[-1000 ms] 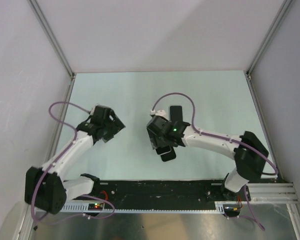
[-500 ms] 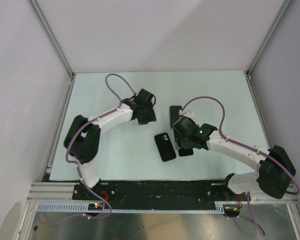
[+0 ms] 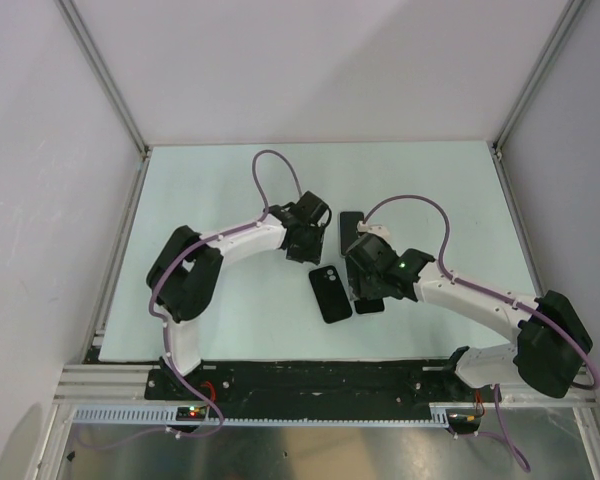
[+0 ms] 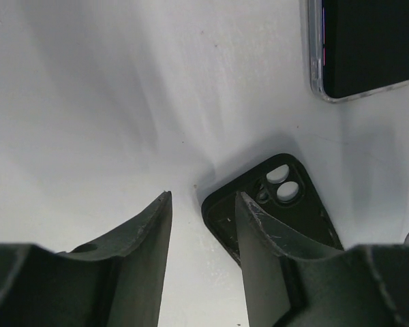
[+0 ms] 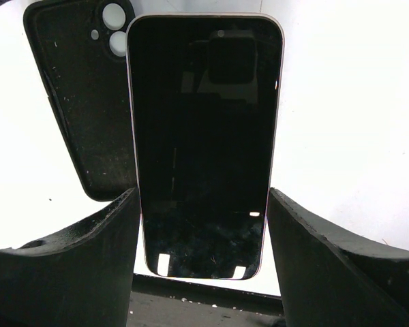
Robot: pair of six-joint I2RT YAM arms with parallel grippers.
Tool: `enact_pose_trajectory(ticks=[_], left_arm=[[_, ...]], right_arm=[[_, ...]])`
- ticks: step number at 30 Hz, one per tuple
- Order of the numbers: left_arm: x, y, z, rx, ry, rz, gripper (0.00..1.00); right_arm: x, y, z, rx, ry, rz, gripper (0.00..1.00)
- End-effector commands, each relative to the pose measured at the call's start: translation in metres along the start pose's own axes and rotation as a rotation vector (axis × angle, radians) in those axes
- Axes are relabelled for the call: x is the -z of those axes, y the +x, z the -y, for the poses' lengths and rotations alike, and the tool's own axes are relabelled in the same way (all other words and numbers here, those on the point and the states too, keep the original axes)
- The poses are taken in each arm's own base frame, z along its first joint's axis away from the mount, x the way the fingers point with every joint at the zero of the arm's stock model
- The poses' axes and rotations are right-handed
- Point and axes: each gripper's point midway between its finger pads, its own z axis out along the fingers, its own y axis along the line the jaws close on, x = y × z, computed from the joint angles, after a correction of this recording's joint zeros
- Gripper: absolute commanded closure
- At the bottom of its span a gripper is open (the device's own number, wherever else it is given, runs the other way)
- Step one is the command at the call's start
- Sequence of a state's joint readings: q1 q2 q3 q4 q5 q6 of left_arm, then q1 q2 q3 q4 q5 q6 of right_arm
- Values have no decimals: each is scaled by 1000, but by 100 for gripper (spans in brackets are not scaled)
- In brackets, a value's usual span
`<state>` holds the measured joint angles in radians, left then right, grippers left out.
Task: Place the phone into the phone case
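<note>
The black phone case [image 3: 331, 293] lies open side up on the pale table, camera holes at its far end. Just to its right the phone is held above the table, screen up. My right gripper [image 3: 363, 280] is shut on the phone [image 5: 204, 136], with one finger against each long edge near its lower end [image 5: 203, 194]; the case [image 5: 75, 102] lies to the left. My left gripper [image 3: 316, 258] is at the case's far corner. Its jaws [image 4: 202, 197] stand partly open: the right finger is over the case [image 4: 293, 204], the left over bare table. Another phone's corner [image 4: 368, 48] shows beyond.
White walls with metal rails [image 3: 115, 262] enclose the table on three sides. A black strip [image 3: 320, 378] runs along the near edge by the arm bases. Purple cables [image 3: 275, 165] loop above both arms.
My left arm has swung from the left side across to the case, and its jaws have narrowed. My right gripper carried the phone from over the case to the right, then stayed still.
</note>
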<state>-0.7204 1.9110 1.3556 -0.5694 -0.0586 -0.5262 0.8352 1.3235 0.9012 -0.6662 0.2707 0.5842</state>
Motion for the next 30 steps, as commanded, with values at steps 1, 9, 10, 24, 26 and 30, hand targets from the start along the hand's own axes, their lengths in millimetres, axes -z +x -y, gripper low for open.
enact_pose_trajectory(ticks=[1, 9, 10, 24, 26, 30], left_arm=[[7, 2, 0, -152, 8, 5, 53], [0, 15, 5, -253, 23, -46, 52], [-1, 17, 7, -266, 31, -53, 52], [-10, 32, 2, -228, 1, -90, 77], [-4, 35, -4, -211, -20, -78, 88], [10, 43, -23, -188, -81, -60, 98]], right_arm=[[1, -14, -7, -12, -37, 50, 65], [1, -16, -8, -9, -51, 49, 64], [1, -16, -8, -8, -51, 49, 64], [2, -18, -13, -2, -82, 54, 64], [3, -19, -17, 9, -98, 58, 63], [4, -21, -29, 55, -151, 69, 63]])
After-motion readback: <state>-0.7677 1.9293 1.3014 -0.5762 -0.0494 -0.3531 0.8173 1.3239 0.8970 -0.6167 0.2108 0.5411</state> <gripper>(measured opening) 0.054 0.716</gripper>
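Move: The phone case lies askew below and right of the left hand, its middle about 7 cm back, 6 cm to the right and 3 cm down, with its far left corner almost under the open fingers. The phone in its clear case is roughly 10 cm ahead and 12 cm right of the left hand; the held phone is some 8 cm back and 14 cm right. From the right hand the phone case is about 9 cm left, 3 cm ahead and 7 cm below. Back towards its base by about 3 cm, at first nearly level and turning clockwise some 15 degrees, the left hand comes over the phone case's far left corner, then sinks about 2 cm onto it. There the half-open fingers close almost shut and pinch the corner's thin rim, edging slightly left at the end. The right hand keeps its grip on the phone, held up beside the phone case. ##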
